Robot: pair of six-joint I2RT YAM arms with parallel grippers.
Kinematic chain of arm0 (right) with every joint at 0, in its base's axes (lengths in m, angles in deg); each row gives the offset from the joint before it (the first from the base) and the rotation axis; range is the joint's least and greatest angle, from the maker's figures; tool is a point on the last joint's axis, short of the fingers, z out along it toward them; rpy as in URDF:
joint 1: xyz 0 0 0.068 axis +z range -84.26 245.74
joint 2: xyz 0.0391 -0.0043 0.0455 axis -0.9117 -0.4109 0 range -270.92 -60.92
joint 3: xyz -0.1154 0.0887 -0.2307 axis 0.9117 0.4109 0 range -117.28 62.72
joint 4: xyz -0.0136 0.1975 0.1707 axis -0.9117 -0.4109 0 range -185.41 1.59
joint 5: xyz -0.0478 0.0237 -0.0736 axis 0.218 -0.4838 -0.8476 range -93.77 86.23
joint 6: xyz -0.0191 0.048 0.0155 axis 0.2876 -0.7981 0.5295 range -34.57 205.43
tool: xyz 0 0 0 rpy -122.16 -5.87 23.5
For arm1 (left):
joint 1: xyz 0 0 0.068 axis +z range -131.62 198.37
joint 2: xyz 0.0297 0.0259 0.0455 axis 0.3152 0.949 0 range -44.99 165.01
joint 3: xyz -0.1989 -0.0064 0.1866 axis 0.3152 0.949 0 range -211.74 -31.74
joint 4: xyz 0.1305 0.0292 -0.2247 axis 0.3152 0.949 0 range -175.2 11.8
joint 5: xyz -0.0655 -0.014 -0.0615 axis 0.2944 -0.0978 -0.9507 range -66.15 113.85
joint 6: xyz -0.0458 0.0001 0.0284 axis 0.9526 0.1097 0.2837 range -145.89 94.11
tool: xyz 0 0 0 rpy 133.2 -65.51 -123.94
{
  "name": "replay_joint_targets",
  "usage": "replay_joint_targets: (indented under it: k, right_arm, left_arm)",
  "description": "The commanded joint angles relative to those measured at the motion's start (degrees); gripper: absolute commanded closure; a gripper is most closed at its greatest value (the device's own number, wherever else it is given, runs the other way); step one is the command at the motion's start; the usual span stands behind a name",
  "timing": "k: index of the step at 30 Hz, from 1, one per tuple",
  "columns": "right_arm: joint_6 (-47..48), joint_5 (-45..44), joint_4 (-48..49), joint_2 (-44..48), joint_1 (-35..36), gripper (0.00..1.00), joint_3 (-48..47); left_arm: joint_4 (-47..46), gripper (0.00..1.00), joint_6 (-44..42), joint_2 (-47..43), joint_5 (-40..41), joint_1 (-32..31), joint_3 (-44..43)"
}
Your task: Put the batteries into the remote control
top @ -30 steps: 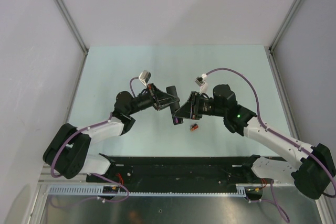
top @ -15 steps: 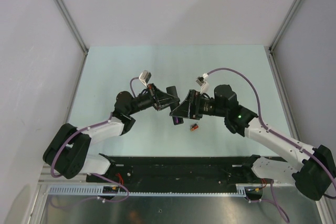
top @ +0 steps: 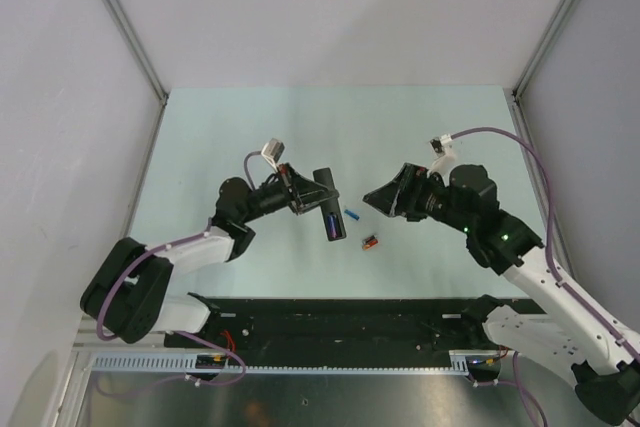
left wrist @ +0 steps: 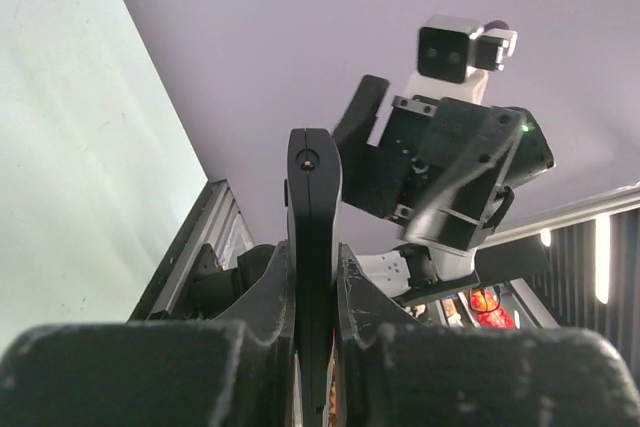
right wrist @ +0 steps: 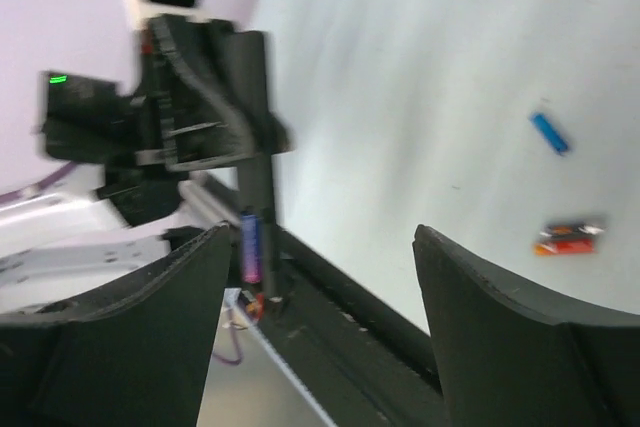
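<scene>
My left gripper [top: 308,199] is shut on the remote control [top: 328,203], a slim black bar held above the table. In the left wrist view the remote control [left wrist: 313,207] stands edge-on between the fingers [left wrist: 262,307]. A purple-blue battery [right wrist: 250,245] sits in the remote's near end, also seen from above as a battery [top: 337,228]. A small blue battery [top: 351,214] and a red-orange battery [top: 369,242] lie on the table to the remote's right. My right gripper [top: 372,197] hangs open and empty, apart from the remote and right of the loose batteries.
A black rail [top: 340,315] runs along the near edge between the arm bases. Grey walls enclose the pale green table [top: 200,147] on three sides. The right arm's body [left wrist: 450,167] fills the space behind the remote in the left wrist view.
My right gripper has opened and pulled back to the right, away from the remote. The blue battery on the table has come into view. The left gripper still holds the remote, slightly tilted.
</scene>
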State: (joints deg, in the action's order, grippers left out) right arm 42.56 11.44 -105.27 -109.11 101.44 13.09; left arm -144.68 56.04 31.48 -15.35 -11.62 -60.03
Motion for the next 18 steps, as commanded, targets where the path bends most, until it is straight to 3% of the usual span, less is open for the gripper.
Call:
replay_joint_targets:
  k: [1, 8, 18]
  right_arm:
    - [5.60, -12.98, -11.42, -3.31, 2.52, 0.24, -1.26]
    - [8.07, -26.69, -14.96, -15.43, 10.87, 0.37, -0.38]
    - [5.44, -31.55, -11.62, -29.33, 14.22, 0.51, 0.14]
  left_arm:
    - [-2.83, 1.00, -2.39, -4.30, -0.53, 1.08, 2.36]
    - [-2.74, 1.00, -3.00, -10.02, -1.14, 4.07, 9.73]
    - [-2.74, 1.00, -3.44, -15.56, -2.90, 7.06, 15.37]
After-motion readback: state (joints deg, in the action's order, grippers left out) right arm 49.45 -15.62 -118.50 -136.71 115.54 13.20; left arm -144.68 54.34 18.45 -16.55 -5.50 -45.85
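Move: The loose pair of batteries, one red and one black, lies on the table about 28 cm below the empty right hand, roughly 4 cm ahead and nearly straight under it. The blue battery is about 8 cm farther out than the pair and 5 cm to its left; the held remote is some 10 cm to the right hand's left, level fore and aft and about 3 cm lower. From the left hand, which holds the remote, the pair lies about 12 cm right, 1 cm ahead and 25 cm below. The right hand drops fast, about 20 cm almost straight down towards the red and black battery pair, swinging its fingers from pointing forward-left to mostly down (some 45 degrees) while their wide gap narrows by about a third, still holding nothing and clear of the table. Meanwhile the left hand keeps its pinch on the remote and draws it away from the pair, about 5 cm to the left, 3 cm down and a little back, with only a slight counter-clockwise turn. ##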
